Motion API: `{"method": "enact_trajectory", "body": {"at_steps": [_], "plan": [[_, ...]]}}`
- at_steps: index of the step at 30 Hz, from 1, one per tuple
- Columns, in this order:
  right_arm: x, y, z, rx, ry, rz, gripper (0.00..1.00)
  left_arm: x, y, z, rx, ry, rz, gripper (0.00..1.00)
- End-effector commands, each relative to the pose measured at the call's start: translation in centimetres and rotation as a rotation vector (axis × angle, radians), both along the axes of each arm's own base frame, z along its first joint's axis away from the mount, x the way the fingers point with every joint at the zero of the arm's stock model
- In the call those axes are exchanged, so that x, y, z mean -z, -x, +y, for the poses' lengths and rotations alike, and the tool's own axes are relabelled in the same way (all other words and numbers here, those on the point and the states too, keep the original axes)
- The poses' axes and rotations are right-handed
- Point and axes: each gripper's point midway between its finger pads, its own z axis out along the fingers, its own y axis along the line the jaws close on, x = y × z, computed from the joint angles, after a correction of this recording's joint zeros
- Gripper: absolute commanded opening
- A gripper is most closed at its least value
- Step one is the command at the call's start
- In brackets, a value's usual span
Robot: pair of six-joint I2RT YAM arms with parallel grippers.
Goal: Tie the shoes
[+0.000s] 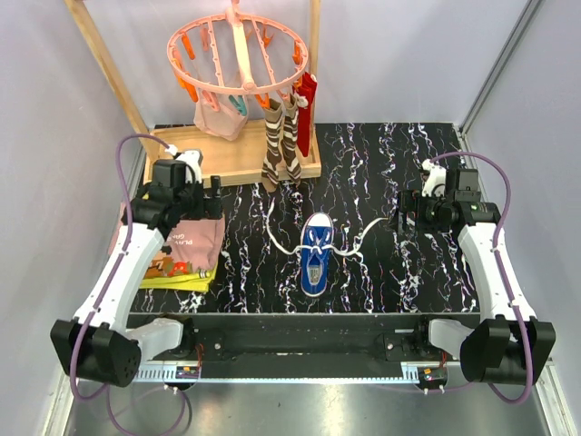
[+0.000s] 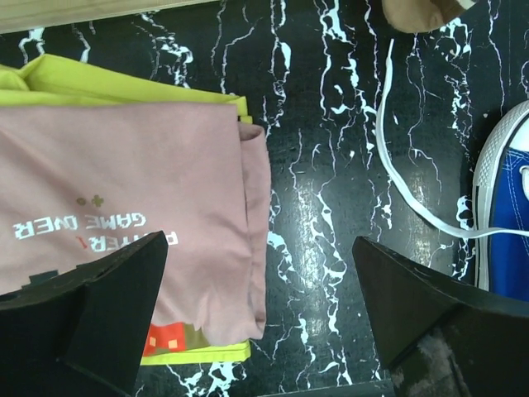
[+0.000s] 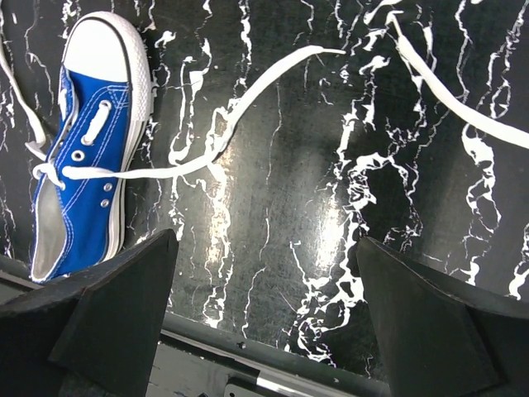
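A blue shoe [image 1: 315, 254] with a white toe cap lies in the middle of the black marbled table, toe pointing away from the arms. Its white laces are loose: one lace [image 1: 283, 238] trails left and the other lace [image 1: 363, 238] trails right. The shoe [image 3: 87, 141] shows at upper left in the right wrist view, with a lace [image 3: 248, 99] curving across the table. The left wrist view catches only the shoe's edge [image 2: 506, 223] and a lace [image 2: 397, 178]. My left gripper [image 2: 260, 273] hangs open over the edge of the folded shirts. My right gripper [image 3: 264, 273] is open over bare table, right of the shoe.
Folded pink shirt [image 2: 124, 215] on a yellow one lies at the left [image 1: 177, 250]. A wooden stand [image 1: 236, 163] at the back carries a pink peg hanger [image 1: 238, 54] with striped brown socks [image 1: 281, 141]. The table's front rail [image 3: 248, 347] shows at the bottom of the right wrist view.
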Motion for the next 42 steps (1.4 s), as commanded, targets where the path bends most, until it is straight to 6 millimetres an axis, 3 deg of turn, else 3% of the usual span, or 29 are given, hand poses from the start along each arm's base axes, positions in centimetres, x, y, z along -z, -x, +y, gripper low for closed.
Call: {"method": "enact_trajectory", "body": {"at_steps": [1, 7, 11, 19, 27, 35, 42], "plan": [[-0.5, -0.7, -0.7, 0.04, 0.024, -0.032, 1.0, -1.8, -2.9, -2.2, 0.016, -0.01, -0.083, 0.99], [0.3, -0.9, -0.9, 0.067, 0.025, 0.002, 1.0, -0.1, -4.3, -7.6, 0.095, -0.035, -0.1, 0.99], [1.2, -1.1, -0.6, 0.069, 0.004, 0.043, 1.0, 2.1, -4.8, -11.0, 0.132, -0.031, -0.067, 0.99], [1.9, -1.5, -0.5, 0.067, -0.006, 0.076, 1.0, 8.0, -4.6, -15.2, 0.186, -0.017, 0.106, 0.83], [2.6, -2.0, -0.4, 0.072, -0.015, 0.101, 1.0, 12.3, -4.4, -16.3, 0.148, -0.012, 0.227, 0.71], [3.0, -2.1, -0.2, 0.071, -0.028, 0.121, 1.0, 14.2, -6.0, -17.3, 0.12, -0.023, 0.257, 0.63], [3.0, -2.2, -0.1, 0.07, -0.035, 0.122, 1.0, 16.5, -6.8, -16.6, 0.056, -0.071, 0.286, 0.49]]}}
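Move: The left lace's loose stretch lies about 16 cm to the left hand's right, 5 cm ahead and 19 cm below. From this hand, the shoe is some 28 cm right and 3 cm back, the striped socks' lower ends 16 cm right and 16 cm ahead, and the folded clothes 12 cm left and 1 cm ahead. From the right hand, the right lace's tip is some 12 cm ahead, 2 cm left and 16 cm below; the shoe is 20 cm left and 1 cm ahead. Bring the left gripper across to the right from over the folded clothes, about 16 cm, then mostly down some 17 cm with a little forward reach onto the left lace, tipping the fingers about 20 degrees steeper and closing them to half open around its line. Meanwhile sink the right gripper about 4 cm towards the right lace, tipping it slightly down, fingers kept wide. ##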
